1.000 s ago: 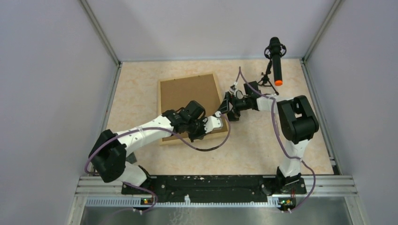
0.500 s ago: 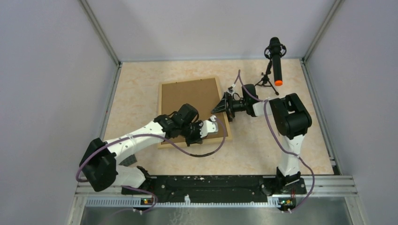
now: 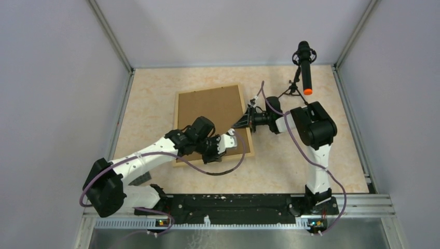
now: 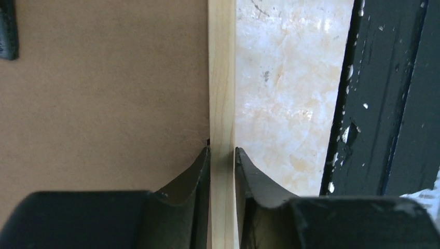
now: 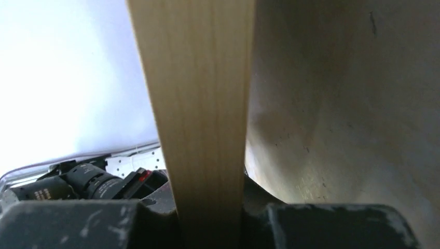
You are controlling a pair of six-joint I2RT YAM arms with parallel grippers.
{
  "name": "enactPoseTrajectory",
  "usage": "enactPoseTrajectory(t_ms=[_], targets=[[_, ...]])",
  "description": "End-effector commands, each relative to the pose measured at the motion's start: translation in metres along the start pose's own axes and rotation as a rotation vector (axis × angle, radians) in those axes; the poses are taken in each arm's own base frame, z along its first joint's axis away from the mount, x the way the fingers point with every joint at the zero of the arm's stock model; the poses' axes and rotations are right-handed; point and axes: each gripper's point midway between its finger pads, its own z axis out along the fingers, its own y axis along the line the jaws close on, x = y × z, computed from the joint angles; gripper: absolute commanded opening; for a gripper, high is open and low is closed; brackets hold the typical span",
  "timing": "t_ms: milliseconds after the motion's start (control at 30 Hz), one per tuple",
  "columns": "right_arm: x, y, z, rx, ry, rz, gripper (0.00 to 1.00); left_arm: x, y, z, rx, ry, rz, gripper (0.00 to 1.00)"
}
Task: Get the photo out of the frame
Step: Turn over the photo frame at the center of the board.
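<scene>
The frame (image 3: 242, 106) lies back side up on the table, its brown fibreboard (image 3: 210, 111) facing up. The photo is hidden beneath that board. My left gripper (image 3: 231, 141) is at the middle of the frame's near edge. In the left wrist view the light-wood rail (image 4: 221, 78) runs between the left gripper's (image 4: 222, 155) two fingers, which are opening. My right gripper (image 3: 243, 123) is on the frame's right edge. In the right wrist view the wood rail (image 5: 197, 104) fills the gap of the right gripper (image 5: 210, 210), which is shut on it.
A black microphone with an orange tip (image 3: 305, 67) stands on a small tripod at the back right. The black mounting rail (image 3: 233, 202) runs along the near edge and shows close by in the left wrist view (image 4: 384, 104). Grey walls enclose the table.
The frame has shifted toward the near edge with my left arm drawing back. My right gripper has moved onto the right rail and closed on it.
</scene>
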Motion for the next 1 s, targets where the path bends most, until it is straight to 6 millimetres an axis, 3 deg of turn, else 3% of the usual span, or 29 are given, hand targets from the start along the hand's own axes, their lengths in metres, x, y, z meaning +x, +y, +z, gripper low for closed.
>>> enactPoseTrajectory(t_ms=[0,100,133,233,333,433,567,733,967], targets=[[-0.001,0.031,-0.001,0.01,-0.034,-0.081,0.0,-0.049,0.011,-0.023,-0.027,-0.16,-0.012,0.39],[-0.006,0.039,-0.005,0.068,-0.061,-0.141,0.0,-0.066,0.014,-0.039,-0.029,-0.188,-0.068,0.71],[-0.009,0.042,-0.006,0.093,-0.072,-0.168,0.0,-0.072,0.019,-0.046,-0.043,-0.199,-0.094,0.77],[-0.016,0.051,-0.011,0.179,-0.087,-0.222,0.0,-0.091,0.045,-0.075,-0.098,-0.248,-0.179,0.89],[-0.024,0.064,-0.02,0.266,-0.104,-0.312,0.0,-0.103,0.089,-0.109,-0.206,-0.286,-0.282,0.96],[-0.034,0.081,-0.033,0.353,-0.133,-0.447,0.0,-0.102,0.138,-0.145,-0.333,-0.317,-0.41,0.97],[-0.046,0.112,-0.046,0.471,-0.134,-0.664,0.0,-0.075,0.197,-0.194,-0.503,-0.382,-0.639,0.99],[-0.062,0.168,-0.065,0.586,-0.204,-0.959,0.0,-0.037,0.253,-0.259,-0.647,-0.529,-0.911,0.99],[-0.061,0.254,-0.079,0.681,-0.299,-1.357,0.0,0.023,0.294,-0.307,-0.776,-0.558,-1.063,0.99]])
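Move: The right hand already grips the photo frame's right rail; the frame's middle lies about 15 cm to its left and 2 cm farther out, roughly level, and the microphone stand about 15 cm ahead and 23 cm to its right. The left hand's fingers straddle the near rail: the frame's middle is some 17 cm ahead and 2 cm to the left, its far-left corner about 33 cm ahead and 17 cm left, both near its height. The left hand opens wide and comes free of the near rail, rising almost 19 cm before sweeping forward and then also left, roughly 25 cm each way, turning strongly counter-clockwise and ending out beside the frame's far-left side. The right hand keeps its pinch on the right rail and, after a brief hold, lifts it about 16 cm with a little forward travel, its fingers tipping further down as the wrist rolls to swing the frame's far end up by some 40 degrees. ##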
